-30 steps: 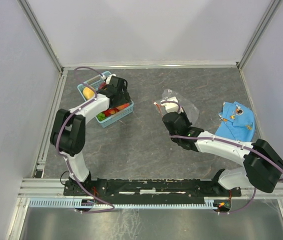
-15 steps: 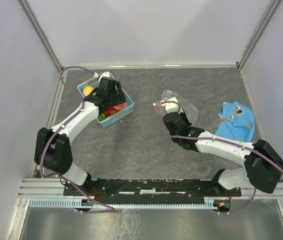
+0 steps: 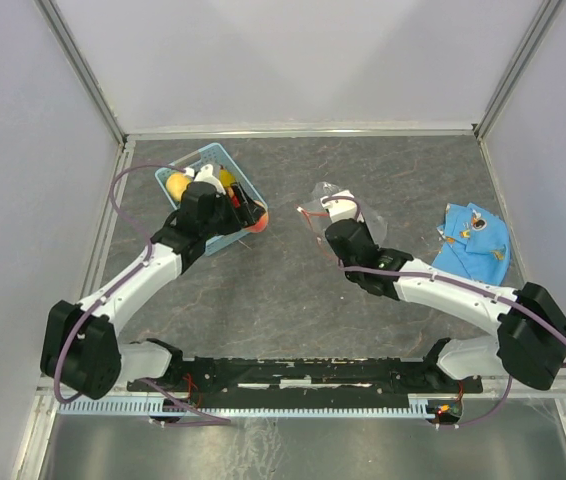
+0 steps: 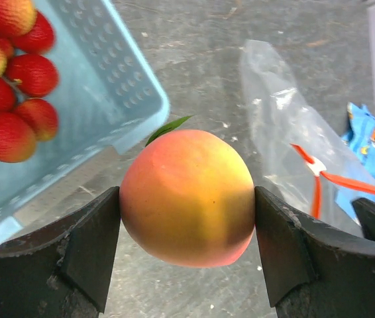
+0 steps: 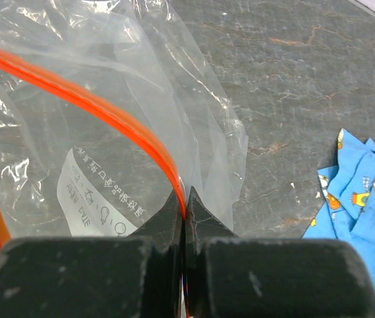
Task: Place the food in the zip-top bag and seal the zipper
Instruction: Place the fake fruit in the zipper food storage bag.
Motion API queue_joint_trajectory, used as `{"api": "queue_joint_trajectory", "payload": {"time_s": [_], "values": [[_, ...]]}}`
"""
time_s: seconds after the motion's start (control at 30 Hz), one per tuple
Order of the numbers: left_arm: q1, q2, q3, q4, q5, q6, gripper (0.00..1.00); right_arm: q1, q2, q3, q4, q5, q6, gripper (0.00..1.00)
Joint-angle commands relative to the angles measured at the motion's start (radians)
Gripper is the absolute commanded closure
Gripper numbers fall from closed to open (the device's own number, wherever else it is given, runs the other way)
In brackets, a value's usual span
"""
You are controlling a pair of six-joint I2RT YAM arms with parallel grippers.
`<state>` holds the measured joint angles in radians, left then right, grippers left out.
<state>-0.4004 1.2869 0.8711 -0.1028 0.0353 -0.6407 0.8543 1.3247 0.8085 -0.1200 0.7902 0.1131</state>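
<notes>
My left gripper [image 4: 187,228] is shut on an orange-yellow peach [image 4: 187,197], held above the table just right of the light blue basket [image 4: 101,93]. Small red-yellow fruits lie in the basket. From above, the peach [image 3: 259,223] hangs past the basket's right corner, and a yellow fruit [image 3: 177,184] sits at the basket's far end. The clear zip-top bag [image 5: 108,59] lies mid-table. My right gripper [image 5: 185,212] is shut on its red-orange zipper [image 5: 108,109], lifting that edge. The bag [image 4: 287,132] lies ahead of the peach to the right.
A blue printed cloth [image 3: 473,240] lies at the right of the table, also visible as the cloth [image 5: 360,199] beside the bag. Grey walls enclose the table on three sides. The basket [image 3: 178,168] stands at the back left.
My left arm has swung out of the basket toward the right, carrying the peach clear of the rim. The right gripper has shifted the bag's edge slightly left and back.
</notes>
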Motion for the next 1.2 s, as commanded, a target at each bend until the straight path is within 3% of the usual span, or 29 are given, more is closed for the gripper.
{"api": "queue_joint_trajectory", "payload": {"time_s": [0.0, 0.37, 0.67, 0.93, 1.17], "values": [[-0.045, -0.087, -0.049, 0.166, 0.073, -0.091, 0.45, -0.005, 0.001, 0.075, -0.057, -0.051, 0.125, 0.98], [-0.186, -0.202, -0.195, 0.412, 0.095, -0.182, 0.47, -0.005, 0.05, 0.157, -0.146, -0.174, 0.276, 0.98], [-0.277, -0.211, -0.26, 0.559, 0.078, -0.232, 0.48, -0.004, 0.045, 0.179, -0.147, -0.282, 0.352, 0.98], [-0.346, -0.155, -0.281, 0.621, 0.012, -0.233, 0.48, -0.004, 0.035, 0.19, -0.139, -0.352, 0.39, 0.98], [-0.356, -0.101, -0.291, 0.542, -0.08, -0.203, 0.49, -0.004, -0.015, 0.189, -0.141, -0.387, 0.393, 0.98]]}}
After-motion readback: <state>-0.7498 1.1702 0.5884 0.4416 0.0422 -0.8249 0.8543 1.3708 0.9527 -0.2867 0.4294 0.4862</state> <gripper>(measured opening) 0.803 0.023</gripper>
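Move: The left hand already holds the fake peach; the zip-top bag's open mouth lies about 17 cm to its right, 4 cm back and 4 cm lower. The zipper slider is some 11 cm right, level fore and aft and 6 cm lower, and the fruit basket 11 cm ahead, 13 cm left and 11 cm below. From the right hand, still pinching a bag lip, the peach is roughly 22 cm left, 4 cm ahead and 3 cm higher. Left hand carries the peach some 12 cm right and 9 back, towards the bag the right brings left. ##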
